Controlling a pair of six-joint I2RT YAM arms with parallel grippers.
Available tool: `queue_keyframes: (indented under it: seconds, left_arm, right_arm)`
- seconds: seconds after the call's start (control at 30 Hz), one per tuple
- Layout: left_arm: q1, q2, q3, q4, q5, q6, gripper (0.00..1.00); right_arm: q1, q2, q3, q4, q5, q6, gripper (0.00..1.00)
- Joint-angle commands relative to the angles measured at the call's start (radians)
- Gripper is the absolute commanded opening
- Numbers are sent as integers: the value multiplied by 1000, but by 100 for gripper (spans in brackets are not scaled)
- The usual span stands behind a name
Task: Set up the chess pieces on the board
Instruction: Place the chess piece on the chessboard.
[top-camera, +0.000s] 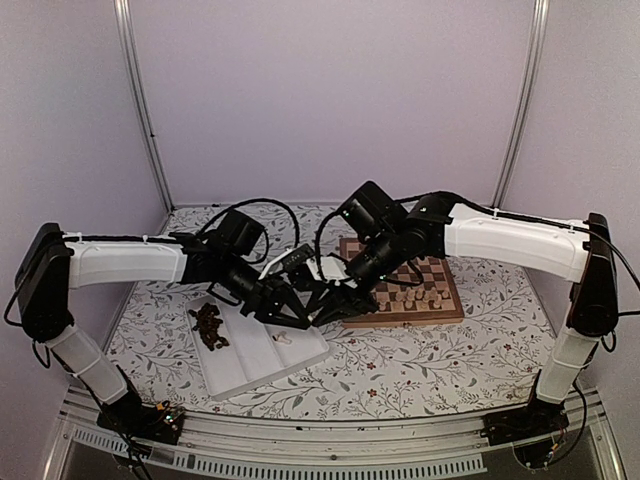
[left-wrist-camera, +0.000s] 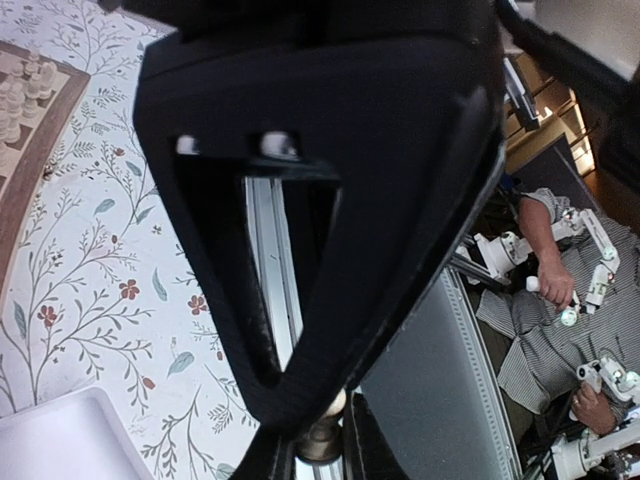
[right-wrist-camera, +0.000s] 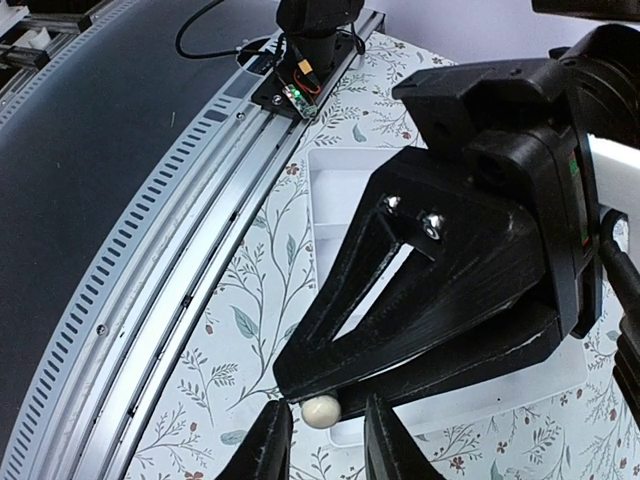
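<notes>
My left gripper (top-camera: 300, 318) is shut on a pale cream pawn (right-wrist-camera: 321, 411), held in the air between the white tray and the board (top-camera: 405, 318). In the left wrist view the pawn (left-wrist-camera: 322, 438) sits pinched between the left gripper's (left-wrist-camera: 322, 458) fingers. My right gripper (right-wrist-camera: 330, 445) faces it tip to tip; its fingers stand on either side of the pawn's round head with a small gap on each side, so it is open. Several chess pieces (top-camera: 415, 290) stand on the board's near rows. Cream pieces (left-wrist-camera: 25, 85) show on the board's corner (left-wrist-camera: 25, 200).
The white three-compartment tray (top-camera: 250, 365) lies left of the board, with a pile of dark brown pieces (top-camera: 208, 326) and one cream piece (top-camera: 283, 339) in it. A metal rail (right-wrist-camera: 200, 220) runs along the table's near edge. Flowered cloth covers the table.
</notes>
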Motion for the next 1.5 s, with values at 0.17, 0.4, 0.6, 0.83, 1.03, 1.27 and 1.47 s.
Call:
queue_keyframes:
  seconds: [0.17,0.4,0.6,0.83,1.03,1.27,1.47]
  left_arm:
    - [28,-3,6,149,21,-100,10]
    - [62,0,-5,181,-72,-171,14]
    - [82,-20,-3,124,-185,-144,28]
    - [119,-69,1,46,-303,-88,33]
    - [143,-89,2,36,-338,-81,34]
    - [152,-79,11,21,-403,-86,35]
    - [155,-81,16,15,-426,-86,35]
  right_arm:
    - [24,15,19,86,31,77,20]
    - [23,19,17,117,81,112,9]
    - [-3,35,2,144,158,142,6]
    - [-78,20,-51,137,239,144,6]
    - [-158,-14,-103,117,299,125,6]
    - [-269,-35,-149,58,391,96,6]
    - [-303,-23,-147,34,546,44,5]
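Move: The chess piece sits in the left fingertips, right at both hand points, with the right hand's parted fingers already either side of it. From the right hand, the chessboard's middle lies about 20 cm forward, 20 cm right and 18 cm below; the nearest white pawn stands about 14 cm forward, 9 cm right. From the left hand, the near loose white pieces in the tray are some 3 cm forward, 7 cm left, 18 cm down. Closing first, the right fingers pinch the chess piece while the left still holds it; then the left opens and lets go, drawing off about 10 cm forward and slightly left over the tray, turning counter-clockwise. The right swings the piece some 16 cm forward, 11 cm right and 7 cm down towards the board's near-left part, turning clockwise about 35 degrees and keeping its grip. ##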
